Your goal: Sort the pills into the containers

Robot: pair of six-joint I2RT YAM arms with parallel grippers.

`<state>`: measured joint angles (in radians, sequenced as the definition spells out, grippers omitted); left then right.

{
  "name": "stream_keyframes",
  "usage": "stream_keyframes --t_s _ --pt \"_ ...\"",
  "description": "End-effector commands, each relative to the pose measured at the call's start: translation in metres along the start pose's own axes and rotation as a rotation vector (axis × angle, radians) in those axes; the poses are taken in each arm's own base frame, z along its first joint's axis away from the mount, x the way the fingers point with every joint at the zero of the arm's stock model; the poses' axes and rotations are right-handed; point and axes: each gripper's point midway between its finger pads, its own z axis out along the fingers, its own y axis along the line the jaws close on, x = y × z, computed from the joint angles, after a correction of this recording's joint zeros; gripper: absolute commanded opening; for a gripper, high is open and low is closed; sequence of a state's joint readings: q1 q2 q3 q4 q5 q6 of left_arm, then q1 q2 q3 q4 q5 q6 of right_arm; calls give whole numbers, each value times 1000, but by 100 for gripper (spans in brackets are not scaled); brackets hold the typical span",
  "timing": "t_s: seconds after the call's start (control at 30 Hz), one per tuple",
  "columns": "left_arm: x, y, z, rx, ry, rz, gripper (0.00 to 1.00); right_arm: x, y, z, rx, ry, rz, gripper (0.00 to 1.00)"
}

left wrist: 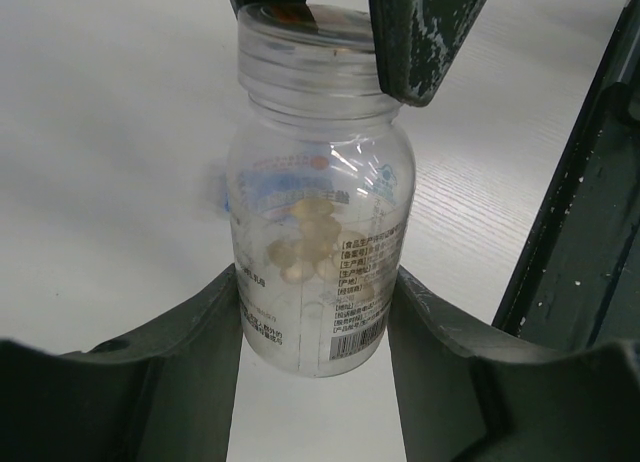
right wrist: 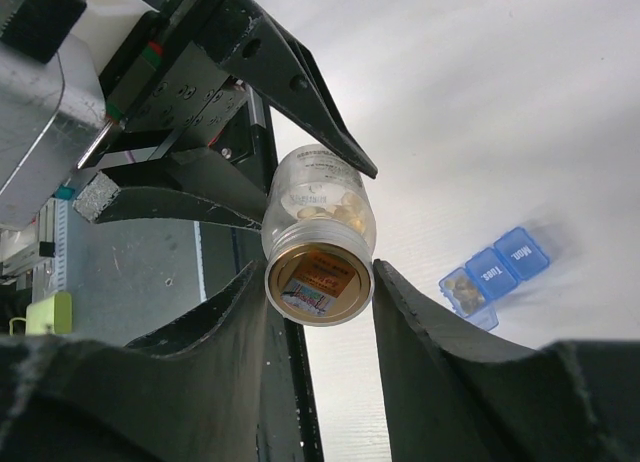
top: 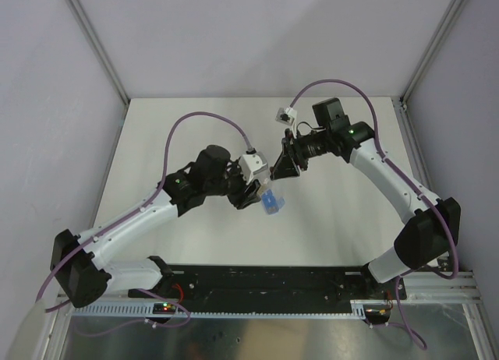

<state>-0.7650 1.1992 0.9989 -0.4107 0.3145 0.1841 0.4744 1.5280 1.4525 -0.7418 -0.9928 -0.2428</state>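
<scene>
A clear labelled pill bottle point(left wrist: 315, 232) hangs above the table between both arms, with pale pills point(left wrist: 308, 250) loose inside. My left gripper point(left wrist: 316, 282) is shut on the bottle's base end. My right gripper point(right wrist: 318, 274) is shut on its capped end point(right wrist: 318, 282); one of the right arm's fingers point(left wrist: 420, 42) covers the cap in the left wrist view. The containers point(right wrist: 497, 272), a blue three-compartment strip, lie on the table to the right below the bottle, also seen from above point(top: 270, 202). One end compartment is open and holds pills point(right wrist: 459, 288); the other two lids are shut.
The white table point(top: 351, 220) is enclosed by grey walls with metal posts at the back corners. A black mounting rail point(top: 265, 278) runs along the near edge between the arm bases. Purple cables loop over both arms.
</scene>
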Motion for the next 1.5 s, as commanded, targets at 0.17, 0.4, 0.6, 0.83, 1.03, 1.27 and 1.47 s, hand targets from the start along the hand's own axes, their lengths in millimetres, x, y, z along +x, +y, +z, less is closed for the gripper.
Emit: stream_keyframes --t_s 0.17,0.4,0.6,0.83,1.03,1.27,1.47 --pt "-35 13 -3 -110 -105 95 0 8 7 12 -111 57 139 2" --pt "-33 20 -3 -200 -81 138 0 13 0 21 -144 83 230 2" --pt "-34 38 -6 -358 -67 154 0 20 -9 34 -181 98 350 7" --pt "-30 49 -6 -452 -49 148 0 24 -15 40 -187 101 411 29" --pt "-26 44 -5 -420 -49 154 0 15 -13 25 -153 65 343 54" --pt "-24 31 -4 -342 -64 176 0 -3 -8 -9 -87 -12 239 81" --pt "-27 17 -8 -255 -90 184 0 -8 -3 -38 -12 -59 153 92"
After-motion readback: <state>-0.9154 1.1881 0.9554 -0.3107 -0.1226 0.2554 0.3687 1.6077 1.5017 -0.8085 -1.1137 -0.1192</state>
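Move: The cap is already on the pill bottle and between the right fingertips. The bottle's body lies about 3 cm left of the right hand, 4 cm below it and level fore and aft. The left hand keeps the body's lower end; from it the cap is level fore and aft, about 3 cm right and 4 cm up. The blue pillbox lies on the table, from the right hand roughly 5 cm ahead, level sideways and 24 cm down. Still pinching the cap, the right hand sinks about 4.5 cm and rolls some 20 degrees, twisting the cap clockwise seen from its top. The left keeps its grip and counter-turns the bottle, dipping left and down, then rising back rightward and ending slightly forward. The right fingers then open wide, let go, and draw off right and up about 4 cm each way. ##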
